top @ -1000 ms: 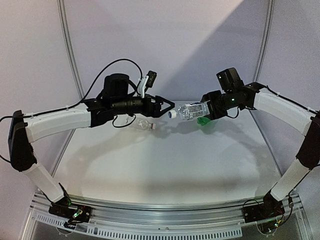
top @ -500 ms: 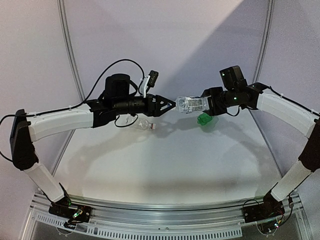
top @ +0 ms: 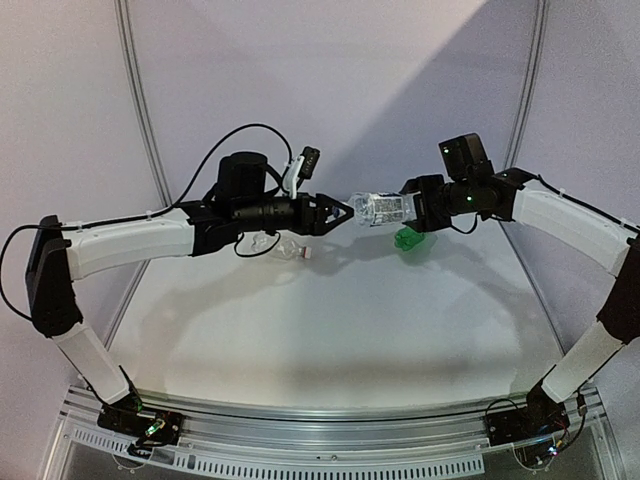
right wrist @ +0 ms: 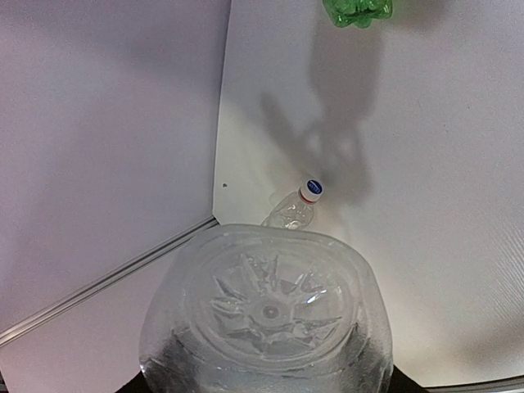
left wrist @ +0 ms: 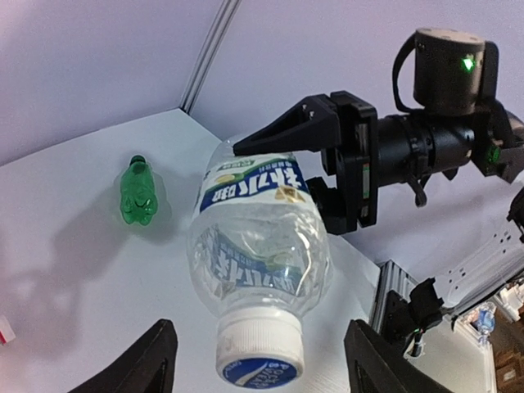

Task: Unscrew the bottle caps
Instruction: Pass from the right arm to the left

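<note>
My right gripper (top: 415, 210) is shut on the base end of the clear bottle with the blue-white label (top: 383, 208), holding it level in the air above the table. Its white cap (left wrist: 260, 348) points at my left gripper (left wrist: 260, 329). That gripper is open, with a black finger (left wrist: 155, 360) on each side of the cap and a gap on both sides. The bottle's base (right wrist: 266, 311) fills the right wrist view and hides the fingers there. The green bottle (top: 408, 240) lies below the right gripper. The short clear bottle (top: 288, 248) lies on the table, its cap (right wrist: 310, 189) on.
The white table (top: 330, 330) meets the pale back wall just behind the bottles. A black cable (top: 225, 135) loops above the left wrist. An aluminium rail (top: 320, 455) and both arm bases run along the near edge.
The left gripper has moved right until the cap sits between its fingers, and its jaws have narrowed. The right arm has lifted the labelled bottle slightly, clear of the green bottle.
</note>
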### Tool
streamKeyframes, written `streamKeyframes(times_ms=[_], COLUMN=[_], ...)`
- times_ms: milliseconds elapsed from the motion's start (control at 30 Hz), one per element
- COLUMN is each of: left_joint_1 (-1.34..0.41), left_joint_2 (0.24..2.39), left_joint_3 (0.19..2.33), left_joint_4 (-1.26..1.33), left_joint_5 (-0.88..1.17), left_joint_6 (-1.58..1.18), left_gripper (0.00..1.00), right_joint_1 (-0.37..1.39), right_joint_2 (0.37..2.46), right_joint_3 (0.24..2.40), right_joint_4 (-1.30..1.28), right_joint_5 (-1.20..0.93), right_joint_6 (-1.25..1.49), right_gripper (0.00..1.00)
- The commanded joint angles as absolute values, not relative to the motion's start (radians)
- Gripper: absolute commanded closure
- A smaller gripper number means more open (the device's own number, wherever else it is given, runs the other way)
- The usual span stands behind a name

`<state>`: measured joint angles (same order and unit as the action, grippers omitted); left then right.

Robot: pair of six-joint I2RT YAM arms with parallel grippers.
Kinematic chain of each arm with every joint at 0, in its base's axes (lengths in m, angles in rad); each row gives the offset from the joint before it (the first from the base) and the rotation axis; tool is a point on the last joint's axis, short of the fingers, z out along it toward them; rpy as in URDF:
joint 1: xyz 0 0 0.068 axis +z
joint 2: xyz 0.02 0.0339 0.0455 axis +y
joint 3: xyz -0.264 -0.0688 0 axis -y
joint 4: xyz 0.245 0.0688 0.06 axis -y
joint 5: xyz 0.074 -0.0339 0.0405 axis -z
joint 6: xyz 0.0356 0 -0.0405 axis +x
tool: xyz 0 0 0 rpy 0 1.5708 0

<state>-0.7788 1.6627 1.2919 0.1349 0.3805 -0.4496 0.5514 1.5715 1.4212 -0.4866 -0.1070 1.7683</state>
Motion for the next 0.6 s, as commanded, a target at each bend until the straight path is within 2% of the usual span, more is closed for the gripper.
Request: streamKeyframes(times_ms=[0,67,167,333,433,500,567], left_joint_1=[-0.788,-0.788,-0.788,-0.790,-0.789,-0.788,-0.789], left_joint_2=[1.683,1.690,1.702,1.709,1.711,1.710,1.712], left_joint_3=[1.327,1.333,1.342,1.342,1.341,1.339,1.341], left_joint_4=[0.141,0.145,0.142,0.132,0.123,0.123,0.122], left_joint_5=[0.374,0.381,0.396,0.402,0.400,0.402,0.404], left_joint_6=[-0.451,-0.453,-0.458,-0.468,-0.469,-0.470,-0.467], left_gripper=[0.36,0.44,0.49,0.43,0.43,0.48,0.57], right_joint_1=[0.552,0.553,0.554,0.553,0.553,0.553,0.553], right_joint_2=[1.540,1.539,1.533,1.527,1.522,1.522,1.522], right_joint_3=[1.403,1.400,1.396,1.393,1.391,1.391,1.388], right_joint_4=[-0.460,-0.456,-0.448,-0.441,-0.438,-0.437,-0.433], right_joint_5=[-0.131,-0.133,-0.133,-0.135,-0.135,-0.136,-0.140], right_joint_6=[1.769,1.769,1.769,1.770,1.769,1.768,1.767], right_gripper=[0.48,0.48,0.48,0.48,0.48,0.48,0.48])
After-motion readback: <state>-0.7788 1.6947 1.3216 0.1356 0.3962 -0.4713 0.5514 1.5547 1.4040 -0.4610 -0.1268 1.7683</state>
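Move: The held bottle's cap is almost between the left fingertips, about 2 cm to the hand's right and 1 cm ahead, at its height. From the left hand, the green bottle lies some 19 cm right, 15 cm ahead and 26 cm below; the small clear bottle lies about 15 cm left, 11 cm ahead, equally low. The right hand grips the held bottle near its base, with the cap about 12 cm left, 4 cm back and 3 cm higher. The left hand creeps rightward, under 1 cm, onto the cap end of the bottle, bobbing up about half a centimetre and back down with hardly any wrist turn. Its fingers narrow around the cap from about three-quarters to half open, not plainly pinching it yet, while the right hand keeps its grip near the base and stays almost in place. ##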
